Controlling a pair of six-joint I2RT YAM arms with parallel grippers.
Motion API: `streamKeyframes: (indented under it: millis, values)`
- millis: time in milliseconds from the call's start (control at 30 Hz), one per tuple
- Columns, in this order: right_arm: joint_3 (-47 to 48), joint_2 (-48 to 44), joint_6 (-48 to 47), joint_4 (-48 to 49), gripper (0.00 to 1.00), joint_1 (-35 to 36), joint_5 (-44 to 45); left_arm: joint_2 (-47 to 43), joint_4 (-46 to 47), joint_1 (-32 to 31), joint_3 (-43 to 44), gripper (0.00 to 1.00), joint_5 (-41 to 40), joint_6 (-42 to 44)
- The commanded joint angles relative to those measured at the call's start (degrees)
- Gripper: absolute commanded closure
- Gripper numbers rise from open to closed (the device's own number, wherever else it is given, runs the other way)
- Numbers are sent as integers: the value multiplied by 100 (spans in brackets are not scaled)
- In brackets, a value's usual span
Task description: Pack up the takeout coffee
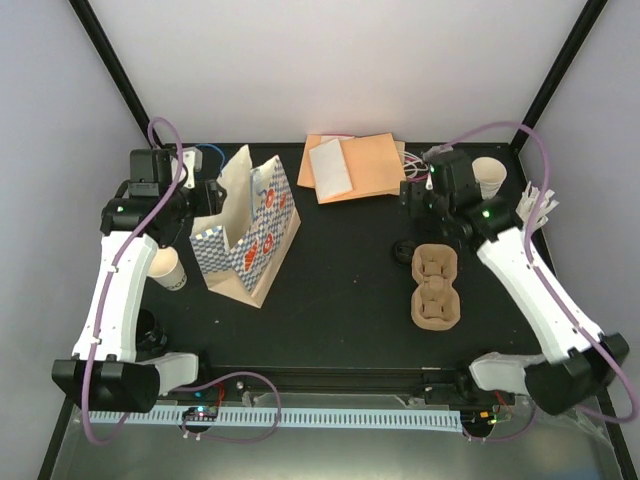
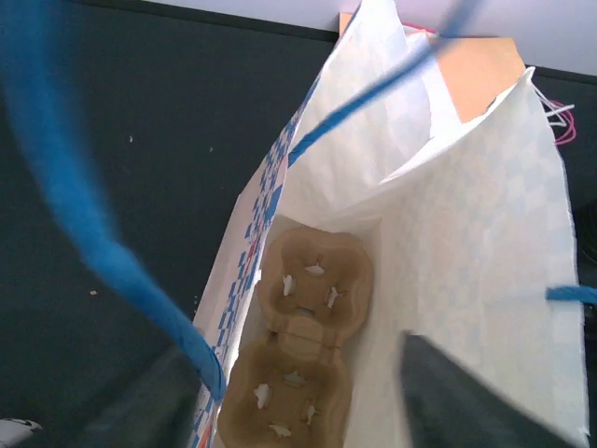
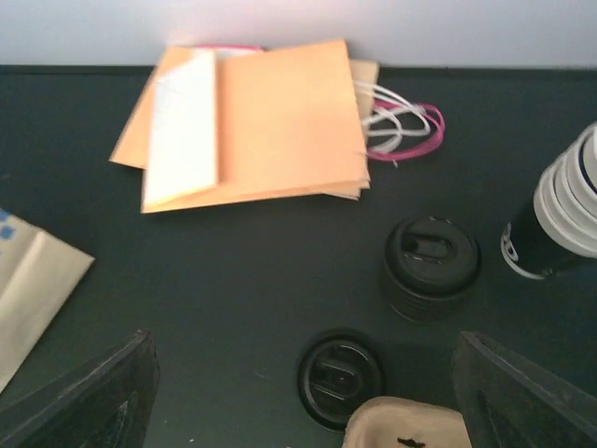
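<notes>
The takeout coffee is a small paper cup with an open, cream-coloured top, standing at the left beside my left arm. One round black lid lies flat on the table, seen also from above as the lid. My left gripper hovers over the mouth of the blue-checked paper bag. In the left wrist view, the left gripper is open, with the bag's blue handle crossing by its left finger. My right gripper is open above the flat lid and holds nothing.
A brown pulp carrier lies at the bottom of the bag. A second carrier sits on the table at the right. A stack of black lids, a stack of nested cups and flat orange bags lie at the back.
</notes>
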Motion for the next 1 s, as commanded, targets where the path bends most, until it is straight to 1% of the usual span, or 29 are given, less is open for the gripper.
streamKeyframes:
  millis: [0, 33, 67, 133, 233, 300, 367, 467, 567, 633, 700, 800, 967]
  values:
    - [801, 733, 587, -987, 12, -368, -153, -325, 88, 34, 61, 16, -237, -212]
    - [968, 880, 682, -1143, 12, -392, 27, -457, 105, 34, 37, 7, -396, -213]
    - [1099, 1015, 739, -1247, 12, -428, 167, -617, 171, 34, -13, 2, -504, -216]
    - [1283, 1198, 853, -1321, 12, -585, 225, -1034, 450, 34, -204, 1, -612, -190]
    - [1355, 1325, 990, -1179, 12, -1027, -106, -1652, 722, 34, -352, 1, -662, -191]
    - [1354, 1424, 1086, -1080, 12, -1405, -302, -1983, 789, 29, -390, 1, -603, -162]
    - [1463, 1668, 1199, -1110, 13, -1656, -218, -2252, 773, 29, -437, 1, -454, -183]
    - [1837, 2099, 1268, -1223, 19, -1823, 196, -2654, 958, 26, -787, 1, 261, -445]
    - [2235, 2527, 1327, -1324, 30, -1846, 808, -3169, 1561, 25, -1526, 1, 1276, -660]
    - [2529, 2806, 1275, -1419, 33, -1870, 1102, -3414, 1929, 12, -1852, 1, 1867, -856]
    - [2835, 3112, 1184, -1543, 38, -1975, 1202, -3516, 2183, -79, -2042, 1, 2261, -1093]
    - [3220, 3508, 1021, -1686, 41, -2179, 921, -3469, 2335, -328, -2186, 1, 2628, -1168]
    - [3473, 3955, 617, -1689, 40, -2360, 718, -3344, 2157, -718, -2166, 1, 2634, -795]
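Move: Out over the far right of the table, the cup stack stands about 17 cm ahead of the right hand, 20 cm to its right, and its middle some 17 cm below. The lid stack is around 14 cm ahead and 9 cm right, the single lid 7 cm ahead and 2 cm right, the straw holder 7 cm ahead and 30 cm right. From the left hand, the paper bag's middle is level with it, 6 cm right and 15 cm lower. Reaching for the cup stack, the right hand starts forward and down, swings right, then pushes on forward: roughly 15 cm right, 13 cm out and 7 cm down, turning some 35 degrees clockwise, tipping down and narrowing its open fingers. The left hand spreads its fingers wide off the bag's handle, backs away and rises about 10 cm, then sinks partway and swings right, tipping up. ##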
